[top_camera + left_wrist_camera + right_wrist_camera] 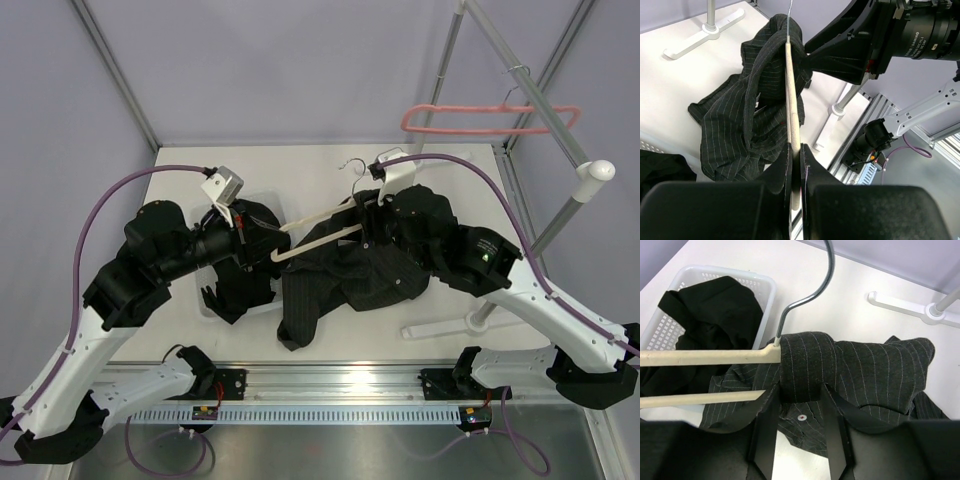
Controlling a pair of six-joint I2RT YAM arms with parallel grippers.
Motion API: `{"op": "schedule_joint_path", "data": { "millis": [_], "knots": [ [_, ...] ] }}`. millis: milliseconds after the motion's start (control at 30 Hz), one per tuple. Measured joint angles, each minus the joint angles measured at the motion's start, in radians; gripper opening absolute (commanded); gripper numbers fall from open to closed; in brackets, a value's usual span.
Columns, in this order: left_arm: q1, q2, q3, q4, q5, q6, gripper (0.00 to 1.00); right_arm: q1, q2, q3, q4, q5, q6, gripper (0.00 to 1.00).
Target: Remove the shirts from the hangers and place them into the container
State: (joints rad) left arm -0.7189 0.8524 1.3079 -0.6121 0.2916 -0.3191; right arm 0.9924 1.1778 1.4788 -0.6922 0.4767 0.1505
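Observation:
The cream-white hanger (318, 234) hangs level above the table between both arms. My left gripper (796, 155) is shut on its bare arm (792, 100). The charcoal pinstriped shirt (350, 282) is draped over the hanger's other end and sags onto the table. My right gripper (800, 390) has its jaws on either side of the shirt's fold (801, 365), closing on it just beside the hook (810, 295). The black shirt (710, 310) lies in the white container (765, 287). The pink hanger (480, 120) hangs bare on the rack.
The grey rack pole (560, 215) stands at the right, its white foot (440, 328) on the table near the front. A second white foot (920, 310) lies behind the pinstriped shirt. The container (205, 312) sits under my left arm.

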Motion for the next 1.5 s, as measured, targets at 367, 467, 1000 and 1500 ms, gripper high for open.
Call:
{"op": "schedule_joint_path", "data": {
  "millis": [367, 467, 1000, 1500],
  "knots": [
    [0.000, -0.016, 0.000, -0.001, 0.014, -0.003, 0.00, 0.001, 0.029, 0.016, -0.001, 0.079, -0.001, 0.00],
    [0.000, -0.028, 0.000, -0.008, 0.014, -0.003, 0.00, 0.002, 0.035, 0.026, -0.010, 0.149, 0.002, 0.00],
    [0.000, -0.211, 0.196, -0.253, -0.065, 0.035, 0.00, -0.058, -0.003, -0.023, -0.034, 0.449, -0.020, 0.00],
    [0.000, 0.091, 0.344, -0.098, 0.057, 0.056, 0.00, -0.049, -0.128, -0.343, -0.021, 0.049, 0.214, 0.00]
  ]
}}
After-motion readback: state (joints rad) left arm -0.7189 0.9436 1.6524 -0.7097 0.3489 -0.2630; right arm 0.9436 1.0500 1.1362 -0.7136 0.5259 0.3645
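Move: My left hand holds one end of the cream hanger. The shirt's collar part, draped at the hanger's neck, lies about 18 cm to its right and 7 cm ahead. For my right hand that cloth sits between and just beyond the half-open fingers, some 2 cm ahead and 1 cm lower. The hook rises about 3 cm left of my right hand, 3 ahead and 5 above. The container lies roughly 32 cm to its left, 2 cm back and 26 below. I shut my right fingers on the shirt beside the hook and draw it about 9 cm right along the hanger, slightly forward, turning some 25 degrees clockwise. Meanwhile my left hand, keeping its grip on the hanger end, pulls away left and back and rises about 9 cm, then swings back right and forward. With the cloth still pinched, my right hand sinks about 12 cm, easing back and left. ##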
